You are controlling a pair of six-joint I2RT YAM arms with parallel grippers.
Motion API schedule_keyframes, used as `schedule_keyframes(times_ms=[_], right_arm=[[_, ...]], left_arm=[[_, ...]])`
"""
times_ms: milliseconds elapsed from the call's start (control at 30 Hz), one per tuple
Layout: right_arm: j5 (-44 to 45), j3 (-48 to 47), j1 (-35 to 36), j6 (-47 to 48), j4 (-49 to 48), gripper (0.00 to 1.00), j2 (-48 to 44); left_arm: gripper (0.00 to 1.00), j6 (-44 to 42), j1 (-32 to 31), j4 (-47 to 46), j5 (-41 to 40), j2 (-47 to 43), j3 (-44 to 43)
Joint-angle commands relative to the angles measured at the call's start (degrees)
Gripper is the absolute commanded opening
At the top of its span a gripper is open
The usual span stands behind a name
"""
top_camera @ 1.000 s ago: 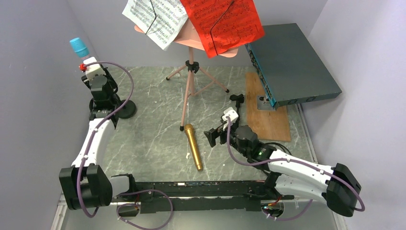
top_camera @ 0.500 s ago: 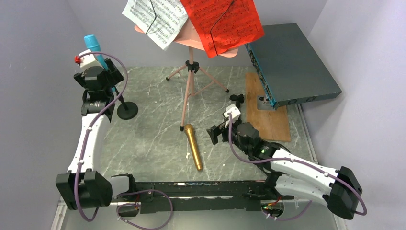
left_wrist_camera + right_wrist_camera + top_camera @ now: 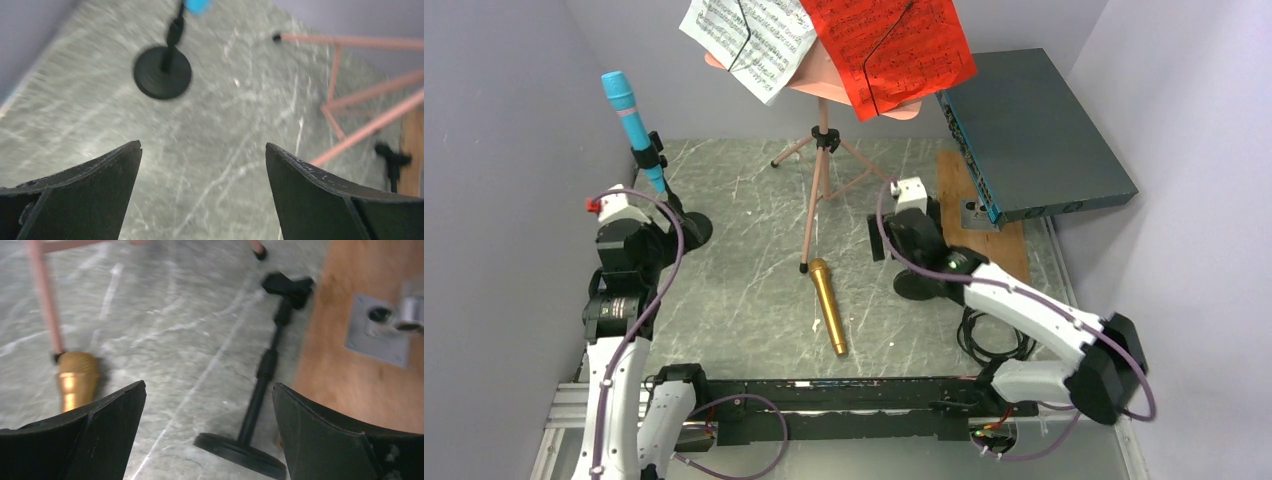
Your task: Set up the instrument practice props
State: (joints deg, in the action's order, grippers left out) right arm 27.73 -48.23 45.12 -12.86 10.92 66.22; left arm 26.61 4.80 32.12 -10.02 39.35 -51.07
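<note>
A blue microphone (image 3: 627, 115) stands tilted in the clip of a black pole whose round base (image 3: 162, 72) rests at the far left. My left gripper (image 3: 202, 150) hangs open and empty, short of that base. A gold microphone (image 3: 828, 305) lies flat mid-table. The second black pole (image 3: 265, 370) stands upright on its base (image 3: 240, 455) with an empty clip (image 3: 290, 287). My right gripper (image 3: 207, 387) is open above it, apart from it. The pink music desk (image 3: 824, 85) on tripod legs (image 3: 822, 170) carries a white page (image 3: 749, 40) and a red page (image 3: 889, 50).
A large dark-teal box (image 3: 1034, 135) leans at the far right over a wooden board (image 3: 984, 240) with a grey metal plate (image 3: 380, 332). A black cable loop (image 3: 989, 335) lies near the right arm. Purple walls close in on both sides.
My left gripper opened and let go of the blue microphone, then drew back toward the near edge. The right arm swung toward the far side, over the second pole.
</note>
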Motion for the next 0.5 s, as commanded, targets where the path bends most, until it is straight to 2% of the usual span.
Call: schedule_keyframes(times_ms=[0,100,200,267,367,467], right_arm=[[12.82,-15.56,-2.25,-9.90,22.64,1.00,12.31],[15.05,-20.58,-4.00,-13.17,31.15,1.00,19.95],[8.59,-18.89,-8.12,-12.84,28.03,0.99,22.94],[4.51,-18.37,-10.11,-13.26,26.58,0.89,25.09],[3.43,-19.21,-10.87,-13.60,25.83,0.79,29.34],[5.23,-20.00,-11.52,-14.56,25.53,0.79,35.18]], left_arm=[[0.99,-1.57,-1.03,3.17,16.67,2.81,1.52],[1.00,-2.76,-2.23,3.54,20.22,4.53,0.20],[0.99,-2.58,-4.18,2.95,23.78,5.22,0.20],[0.99,-2.09,-5.56,1.67,26.60,5.17,1.15],[1.00,-0.68,-7.22,0.77,29.12,4.69,2.06],[0.99,0.71,-7.84,0.68,31.10,4.10,2.13]])
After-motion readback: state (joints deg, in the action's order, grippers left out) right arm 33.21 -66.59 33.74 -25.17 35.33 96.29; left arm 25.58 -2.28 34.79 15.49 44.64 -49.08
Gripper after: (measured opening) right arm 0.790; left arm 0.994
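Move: The black mic stand lying on the table is about 8 cm ahead of the right hand, 8 cm right and 16 cm below; the wooden board is centred about 13 cm right of that stand and 4 cm farther out. The gold microphone lies some 3 cm back and 26 cm right of the left hand, 25 cm below; the music stand's front foot is 6 cm ahead and 21 cm right of the left hand, at table height. No touch can be made out yet, but the right hand closes in on the lying mic stand's pole: first forward about 4 cm, then mainly down some 10 cm and to the right, tipping its fingers downwards and turning clockwise while they narrow slightly. The left hand, wide open, swings about 11 cm right towards the gold microphone, sinking early on and turning some 30 degrees clockwise, away from the upright blue mic. ##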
